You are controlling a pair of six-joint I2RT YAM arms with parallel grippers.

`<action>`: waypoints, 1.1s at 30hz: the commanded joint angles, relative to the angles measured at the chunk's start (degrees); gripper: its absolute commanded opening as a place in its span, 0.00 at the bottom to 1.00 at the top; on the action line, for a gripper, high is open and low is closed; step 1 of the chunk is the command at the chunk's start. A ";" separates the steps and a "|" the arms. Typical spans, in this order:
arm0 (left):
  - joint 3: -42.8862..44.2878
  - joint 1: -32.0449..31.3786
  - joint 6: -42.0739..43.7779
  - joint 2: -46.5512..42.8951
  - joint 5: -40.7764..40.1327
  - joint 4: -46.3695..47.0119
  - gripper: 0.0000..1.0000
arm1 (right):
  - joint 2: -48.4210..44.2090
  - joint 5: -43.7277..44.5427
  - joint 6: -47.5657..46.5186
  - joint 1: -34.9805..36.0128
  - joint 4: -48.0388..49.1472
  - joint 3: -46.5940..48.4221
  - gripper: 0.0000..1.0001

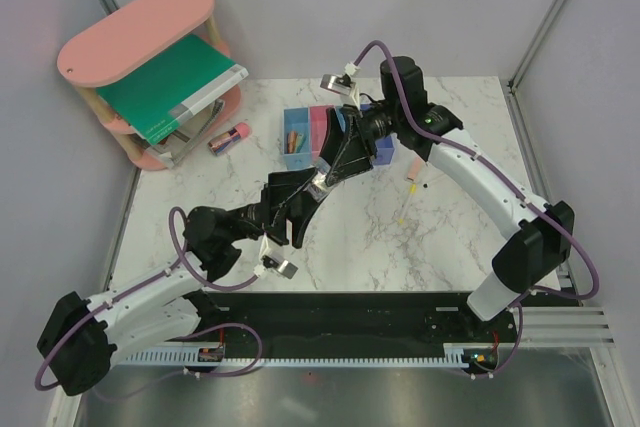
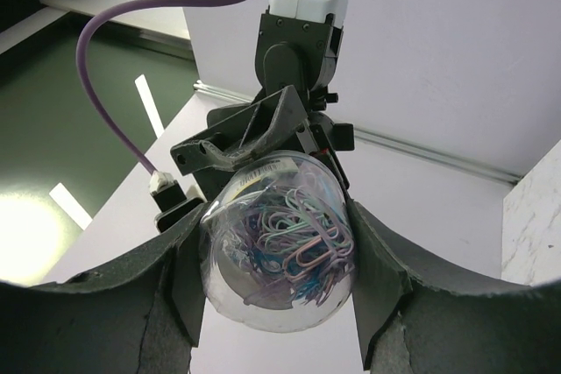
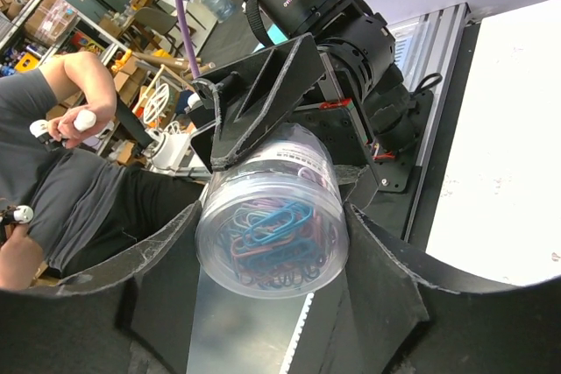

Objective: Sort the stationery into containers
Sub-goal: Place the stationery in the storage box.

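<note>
A clear round jar of coloured paper clips (image 2: 276, 251) hangs in mid-air between both arms. My left gripper (image 2: 276, 247) is shut on it, one dark pad on each side. My right gripper (image 3: 272, 238) is shut on the same jar (image 3: 270, 234) from the opposite end. In the top view the two grippers meet over the row of containers (image 1: 300, 127), and the jar is mostly hidden there. Orange sticks (image 1: 293, 138) lie in the left light blue bin. A pink stubby cylinder (image 1: 231, 137), a peach stick (image 1: 412, 164) and a thin yellow stick (image 1: 402, 213) lie on the marble table.
A pink oval-topped shelf (image 1: 135, 39) holding a large green book (image 1: 172, 89) stands at the back left. Grey walls and metal posts close in the table on three sides. A person (image 3: 53, 172) shows beyond the table in the right wrist view.
</note>
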 commanded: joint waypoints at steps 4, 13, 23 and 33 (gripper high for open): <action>2.89 -0.28 2.29 1.89 -3.80 3.83 0.02 | -2.79 -1.15 -0.21 0.62 0.08 -0.25 0.31; 4.39 -0.20 8.26 3.65 -12.14 -5.73 0.50 | -3.58 -1.06 -0.91 0.62 -0.80 -1.04 0.22; 0.53 -0.11 3.79 -9.70 -14.44 -26.12 1.00 | -3.41 -0.89 -0.74 0.36 1.13 -2.27 0.15; 7.71 -0.20 -2.34 -22.10 -21.28 -56.70 1.00 | 3.00 11.22 -2.04 -9.12 5.18 -0.34 0.06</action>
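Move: The clear jar of paper clips is already gripped from both sides in mid-air: its middle is about 2 cm to the right and 1 cm above my left hand point, and about 2 cm to the left and 1 cm back of my right one. From my right hand the storage box stands roughly 24 cm ahead and 3 cm right, the peach block some 17 cm ahead and 21 cm right, and the yellow pen about 8 cm ahead and 18 cm right, all around 34 cm below. I keep my right fingers shut on the jar, nearly still, while my left fingers spread wide and let go of it. My left hand slips forward about 4 cm as it opens, then draws back, left and down away from the jar, ending some 5 cm farther left and 4 cm lower and turned about 15 degrees counter-clockwise. Only at the end does my right hand carry the jar forward, about 4 cm, towards the storage box. ##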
